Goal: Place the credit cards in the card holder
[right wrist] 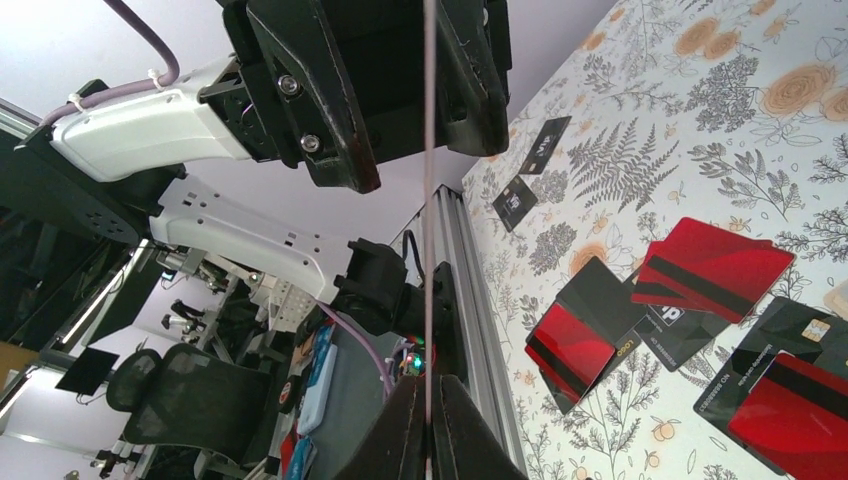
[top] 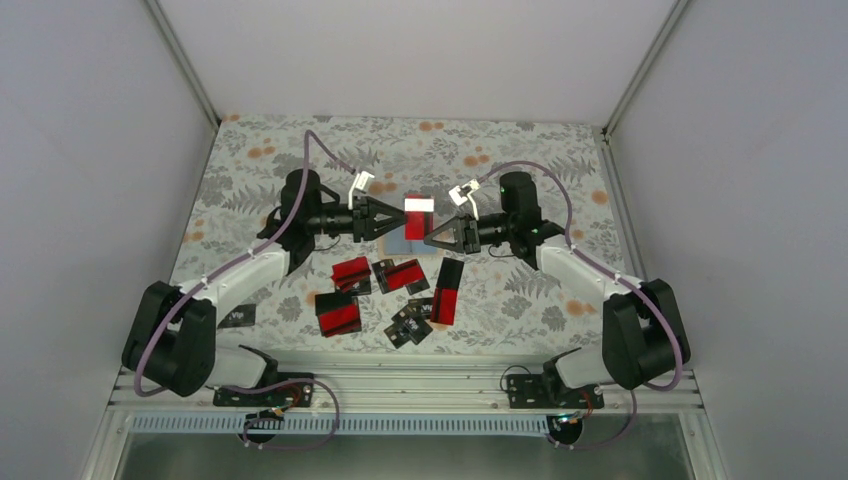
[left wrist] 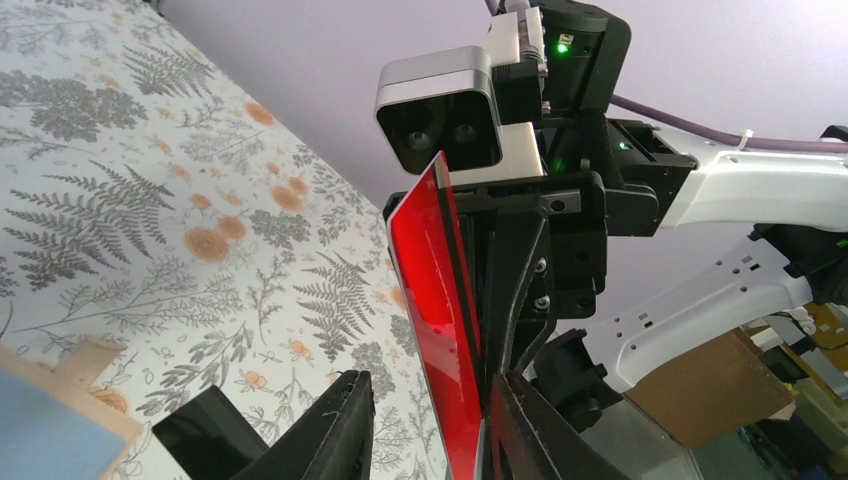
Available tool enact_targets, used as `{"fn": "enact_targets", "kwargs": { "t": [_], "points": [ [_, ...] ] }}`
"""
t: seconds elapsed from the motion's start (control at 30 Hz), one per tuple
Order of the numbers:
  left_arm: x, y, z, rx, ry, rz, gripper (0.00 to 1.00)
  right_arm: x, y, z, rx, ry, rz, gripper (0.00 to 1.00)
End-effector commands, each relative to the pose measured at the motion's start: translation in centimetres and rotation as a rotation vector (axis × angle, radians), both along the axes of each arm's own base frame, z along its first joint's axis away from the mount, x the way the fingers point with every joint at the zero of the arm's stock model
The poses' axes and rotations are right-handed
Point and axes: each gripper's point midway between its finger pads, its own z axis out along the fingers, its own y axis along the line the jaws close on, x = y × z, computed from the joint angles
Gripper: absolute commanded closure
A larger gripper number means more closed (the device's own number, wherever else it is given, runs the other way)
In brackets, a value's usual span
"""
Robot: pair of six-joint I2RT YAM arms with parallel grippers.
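Observation:
One red credit card [top: 418,215] with a black stripe is held upright on edge above the card holder [top: 402,244], which lies open with its blue-grey inside up. My right gripper [top: 432,238] is shut on this card; its thin edge [right wrist: 428,200] rises from between the jaws [right wrist: 428,390]. My left gripper [top: 393,220] is open around the same card [left wrist: 430,280]: the card rests against one finger and a gap separates it from the other finger [left wrist: 345,400]. The holder's tan edge [left wrist: 88,362] shows at the lower left. Several red and black cards [top: 338,313] lie loose nearby.
The loose cards [right wrist: 570,340] spread over the floral cloth between the holder and the near edge. Two black cards [right wrist: 530,170] lie apart towards the left arm's base. An aluminium rail [top: 400,385] runs along the near edge, and grey walls enclose the table.

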Motion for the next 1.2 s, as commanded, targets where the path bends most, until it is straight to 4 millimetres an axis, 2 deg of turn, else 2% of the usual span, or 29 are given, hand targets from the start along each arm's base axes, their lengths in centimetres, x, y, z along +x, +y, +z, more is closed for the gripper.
{"fn": "enact_targets", "kwargs": {
  "t": [0.0, 0.2, 0.37, 0.43, 0.47, 0.53, 0.6, 0.67, 0.87, 1.0, 1.17],
  "points": [
    [-0.4, -0.5, 0.5, -0.026, -0.03, -0.038, 0.71, -0.2, 0.3, 2.1, 0.042, -0.08, 0.033, 0.96],
    [-0.5, -1.0, 0.6, -0.04, -0.019, -0.046, 0.78, -0.5, 0.6, 2.1, 0.045, -0.084, 0.052, 0.96],
    [-0.3, -1.3, 0.3, -0.038, -0.006, -0.05, 0.94, -0.8, 0.8, 2.1, 0.043, -0.085, 0.061, 0.96],
    [-0.2, -1.3, 0.3, -0.038, -0.001, -0.043, 0.97, -0.6, 0.8, 2.0, 0.037, -0.086, 0.052, 0.96],
    [-0.1, -1.3, 0.1, -0.033, 0.007, -0.032, 0.98, -0.4, 0.8, 1.9, 0.027, -0.086, 0.041, 0.91],
    [0.5, -1.2, -0.3, -0.009, 0.021, 0.0, 0.98, 0.3, 0.8, 1.5, -0.003, -0.081, 0.002, 0.68],
    [1.4, -1.0, -1.2, 0.026, 0.036, 0.05, 0.98, 1.6, 0.7, 0.7, -0.051, -0.073, -0.069, 0.53],
    [2.4, -0.6, -2.3, 0.073, 0.055, 0.115, 0.98, 2.8, 0.6, -0.1, -0.098, -0.056, -0.134, 0.44],
    [4.9, 0.8, -7.9, 0.218, 0.192, 0.263, 0.98, 7.1, -0.6, -2.7, -0.269, 0.015, -0.374, 0.42],
    [5.7, 0.8, -9.8, 0.239, 0.251, 0.294, 0.98, 8.1, -0.2, -4.3, -0.29, 0.083, -0.395, 0.43],
    [7.1, 1.1, -11.9, 0.286, 0.305, 0.362, 0.98, 9.5, 0.2, -7.5, -0.347, 0.179, -0.421, 0.46]
  ]
}}
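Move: Directly in front of the left hand's part-shut fingers, the red credit card has its middle some 3 cm to the right, at the same height. The card holder lies open about 11 cm ahead, 1 cm right and 25 cm below, with the black card about 2 cm ahead and 11 cm right, equally low. From the right hand, which pinches its near end, the red card's middle is about 4 cm ahead, 2 cm left and 3 cm higher. Easing about 1 cm right, the left fingers shut on the near side edge of the red card while the right hand holds nearly still; then the right fingers open and release it. The left hand lowers the card some 11 cm and 5 cm forward towards the holder, tilting and turning counter-clockwise. The empty right hand goes about 8 cm forward and 6 cm down, turning some 20 degrees clockwise. ##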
